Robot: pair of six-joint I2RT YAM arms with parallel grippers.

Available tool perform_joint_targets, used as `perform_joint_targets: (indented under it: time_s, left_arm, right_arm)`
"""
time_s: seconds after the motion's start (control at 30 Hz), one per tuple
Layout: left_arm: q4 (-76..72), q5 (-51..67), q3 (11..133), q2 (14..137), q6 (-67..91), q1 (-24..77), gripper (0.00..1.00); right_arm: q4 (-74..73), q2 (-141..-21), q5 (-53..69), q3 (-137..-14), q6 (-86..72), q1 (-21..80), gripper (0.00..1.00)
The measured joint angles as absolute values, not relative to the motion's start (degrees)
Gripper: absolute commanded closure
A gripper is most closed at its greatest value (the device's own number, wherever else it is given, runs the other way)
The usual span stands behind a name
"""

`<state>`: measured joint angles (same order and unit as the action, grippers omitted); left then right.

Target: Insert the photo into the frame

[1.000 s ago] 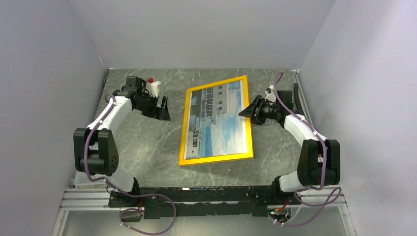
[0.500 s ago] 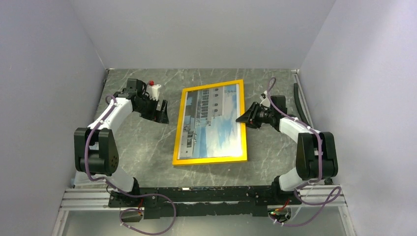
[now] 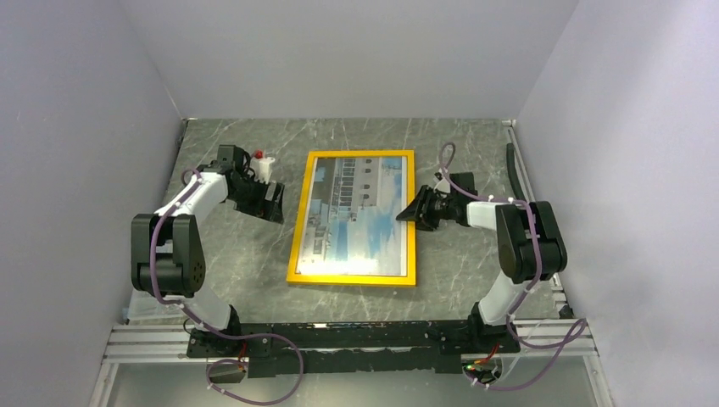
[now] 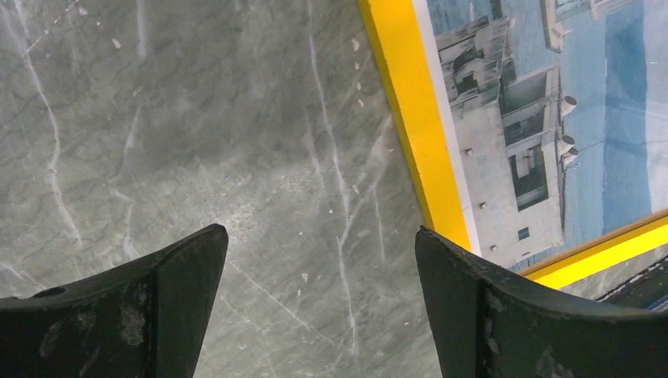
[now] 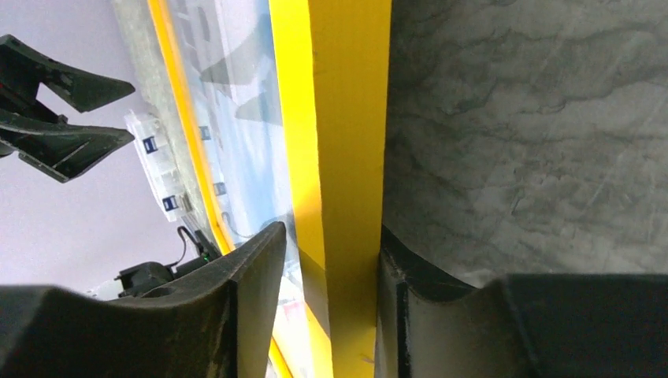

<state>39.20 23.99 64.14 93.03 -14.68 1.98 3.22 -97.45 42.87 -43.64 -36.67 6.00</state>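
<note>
The yellow frame [image 3: 298, 220] lies flat on the marble table with the photo [image 3: 356, 216] of a white building and blue sky inside it, under the pane. My right gripper [image 3: 409, 212] reaches in sideways at the frame's right rail. In the right wrist view the rail [image 5: 346, 118] stands between the jaws of this gripper [image 5: 332, 230]. One finger [image 5: 441, 315] touches the rail's outer side. The other finger [image 5: 236, 299] hovers over the pane with a thin gap. My left gripper [image 3: 277, 202] is wide open over bare table, just left of the frame [image 4: 413, 118] and photo [image 4: 536, 118].
Lilac walls close the table in on the left, back and right. A dark cable [image 3: 511, 170] runs along the right edge. An aluminium rail [image 3: 153, 343] with the arm bases lines the near edge. Grey marble [image 3: 237, 254] surrounds the frame.
The frame slid left with the right gripper and turned from tilted to nearly square with the table. The left gripper drew back slightly to the left, staying open.
</note>
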Motion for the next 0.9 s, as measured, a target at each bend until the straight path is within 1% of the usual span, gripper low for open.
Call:
perform_joint_targets:
  time_s: [0.03,0.07,0.1,0.13,0.2,0.33,0.47,0.7,0.9]
  left_arm:
    - [39.13,23.92,63.90,93.17,-14.87,1.74,0.05]
    - [39.05,23.86,63.59,93.27,-15.11,1.48,0.05]
    - [38.81,23.75,63.26,93.30,-15.33,1.17,0.05]
    - [38.79,23.64,63.07,93.30,-15.40,0.95,0.05]
    - [38.61,23.64,62.92,93.30,-15.44,0.54,0.05]
    - [37.60,23.62,62.37,93.30,-15.62,-0.25,0.05]
    - [37.45,23.66,61.78,93.30,-15.64,-1.48,0.05]
    - [36.05,23.73,61.34,93.30,-15.62,-3.99,0.05]
    - [35.64,24.16,60.82,93.30,-15.55,-4.21,0.05]
  right_arm:
    - [3.75,-98.30,42.83,-43.66,-36.69,6.26,0.46]
    - [4.05,-99.22,42.74,-43.77,-36.64,6.59,0.32]
    - [4.16,-100.09,42.48,-43.99,-36.67,6.94,0.06]
    - [4.08,-100.75,42.50,-44.25,-36.91,7.27,0.01]
    - [4.08,-101.14,44.88,-46.74,-37.34,8.12,0.00]
    - [3.60,-102.74,41.32,-50.70,-35.05,10.68,0.00]
    - [-1.17,-102.74,36.93,-53.30,-32.73,12.08,0.00]
    - [-14.79,-100.92,20.36,-59.18,-25.26,12.88,0.00]
    - [-21.21,-98.91,13.45,-61.28,-22.00,12.73,0.00]
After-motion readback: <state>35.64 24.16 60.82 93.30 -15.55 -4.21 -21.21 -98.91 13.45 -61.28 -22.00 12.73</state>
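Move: The right fingers still straddle the frame's right side, its middle practically at the hand point; the photo, already face up in the frame, has its middle about 13 cm to the left, level with the hand fore and aft. From the left hand, which is empty, that right side lies some 32 cm to the right, 2 cm back and 6 cm lower, and the frame's left side only about 6 cm to the right, 2 cm back. Right fingers open wide, releasing the frame, hand going forward-left, then right, rolling 30 degrees; left withdraws 4 cm leftward. ##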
